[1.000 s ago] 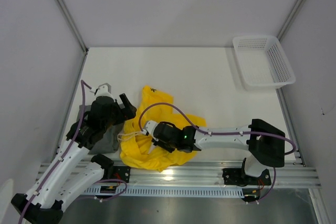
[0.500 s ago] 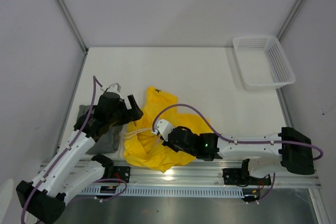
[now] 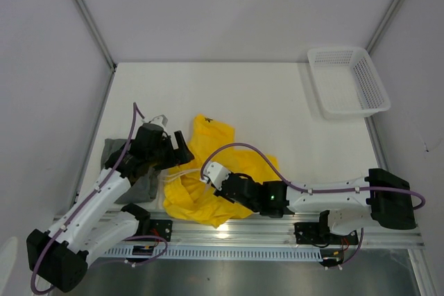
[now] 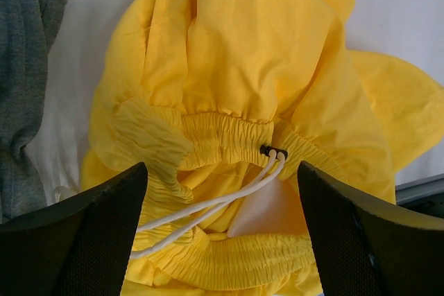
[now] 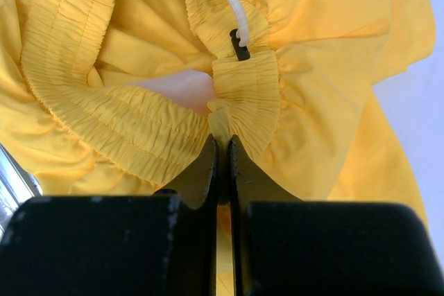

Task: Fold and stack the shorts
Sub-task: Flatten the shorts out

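The yellow shorts [image 3: 211, 136] lie crumpled near the table's front edge, with the elastic waistband [image 5: 243, 88] and white drawstring [image 4: 229, 195] turned up. My right gripper [image 3: 207, 177] is low over the pile and shut on a pinch of that waistband [image 5: 222, 138]. My left gripper [image 3: 179, 149] hovers open just above the waistband's left part [image 4: 222, 166], with the cloth showing between its fingers and nothing held. The dark grey shorts [image 3: 143, 186] lie bunched at the left, partly under the left arm. They also show at the left edge of the left wrist view [image 4: 24, 67].
A white mesh basket [image 3: 347, 81] stands at the back right corner. Grey walls close in the left, back and right sides. The metal rail [image 3: 277, 230] with the arm bases runs along the near edge.
The right gripper has closed on the yellow waistband and risen a little. The left gripper has moved right, off the grey shorts and over the yellow ones.
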`<state>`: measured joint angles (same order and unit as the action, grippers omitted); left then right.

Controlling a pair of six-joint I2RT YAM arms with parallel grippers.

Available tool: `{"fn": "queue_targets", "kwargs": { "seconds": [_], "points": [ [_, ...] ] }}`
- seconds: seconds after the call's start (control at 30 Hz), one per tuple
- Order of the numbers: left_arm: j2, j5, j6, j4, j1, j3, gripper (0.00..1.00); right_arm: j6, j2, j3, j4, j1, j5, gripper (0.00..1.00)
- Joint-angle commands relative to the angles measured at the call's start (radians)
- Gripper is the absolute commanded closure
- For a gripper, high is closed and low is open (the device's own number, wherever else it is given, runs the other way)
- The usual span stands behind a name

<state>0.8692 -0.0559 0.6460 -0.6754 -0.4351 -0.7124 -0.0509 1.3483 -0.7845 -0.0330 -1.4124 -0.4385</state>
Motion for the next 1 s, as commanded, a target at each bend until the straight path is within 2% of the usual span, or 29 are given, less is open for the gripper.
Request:
{"fn": "queue_targets", "kwargs": {
  "seconds": [0.0, 0.13, 0.4, 0.47, 0.57, 0.67, 0.7, 0.77, 0.8, 0.83, 0.97],
  "points": [
    [-0.012, 0.001, -0.013, -0.001, 0.010, 0.007, 0.10, -0.017, -0.014, 0.010, 0.068, -0.010, -0.043, 1.00],
    [0.008, 0.047, 0.004, -0.009, 0.009, 0.010, 0.20, -0.018, -0.029, 0.019, 0.077, -0.017, -0.048, 1.00],
    [0.057, 0.180, 0.040, -0.010, 0.009, 0.014, 0.25, -0.033, -0.055, 0.024, 0.082, -0.045, -0.074, 1.00],
    [0.076, 0.185, 0.044, -0.004, 0.009, 0.017, 0.25, -0.036, -0.061, 0.027, 0.085, -0.048, -0.078, 1.00],
    [0.102, 0.191, 0.049, 0.011, 0.009, 0.021, 0.30, -0.040, -0.066, 0.027, 0.085, -0.051, -0.077, 1.00],
    [0.094, 0.209, 0.050, 0.023, 0.009, 0.030, 0.51, -0.040, -0.069, 0.025, 0.084, -0.057, -0.081, 1.00],
    [0.091, 0.209, 0.050, 0.025, 0.009, 0.030, 0.64, -0.040, -0.071, 0.027, 0.084, -0.059, -0.085, 1.00],
    [0.090, 0.203, 0.049, 0.031, 0.009, 0.039, 0.80, -0.041, -0.081, 0.036, 0.087, -0.063, -0.100, 1.00],
    [0.091, 0.200, 0.049, 0.034, 0.010, 0.041, 0.96, -0.041, -0.087, 0.040, 0.094, -0.063, -0.101, 1.00],
    [0.091, 0.196, 0.049, 0.039, 0.009, 0.045, 1.00, -0.041, -0.093, 0.047, 0.097, -0.065, -0.104, 1.00],
    [0.090, 0.208, 0.058, 0.046, 0.015, 0.039, 1.00, -0.038, -0.135, 0.079, 0.126, -0.066, -0.164, 1.00]
  ]
}}
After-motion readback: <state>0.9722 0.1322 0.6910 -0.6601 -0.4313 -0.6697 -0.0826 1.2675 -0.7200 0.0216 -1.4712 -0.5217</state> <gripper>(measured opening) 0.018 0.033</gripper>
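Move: The left hand is open, with the left end of the yellow shorts' waistband about 1 cm ahead, 3 cm to its left and 4 cm below it. The black drawstring eyelet lies some 6 cm right, 1 cm back and 5 cm down; the folded grey shorts about 17 cm left, 4 cm back and 6 cm down. From the right hand, which already grips the waistband, that left end is roughly 10 cm ahead, 14 cm left and 3 cm lower. The left fingers shut on the left end of the yellow waistband and pinch it. They get there by sinking about 4 cm and shifting 3 cm left, a touch forward, the wrist rolling left side up and turning counter-clockwise some 10 degrees each, narrowing on the way and snapping closed late. The right hand keeps its pinch on the waistband and eases up 1.5 cm, drifting slightly back and right. ##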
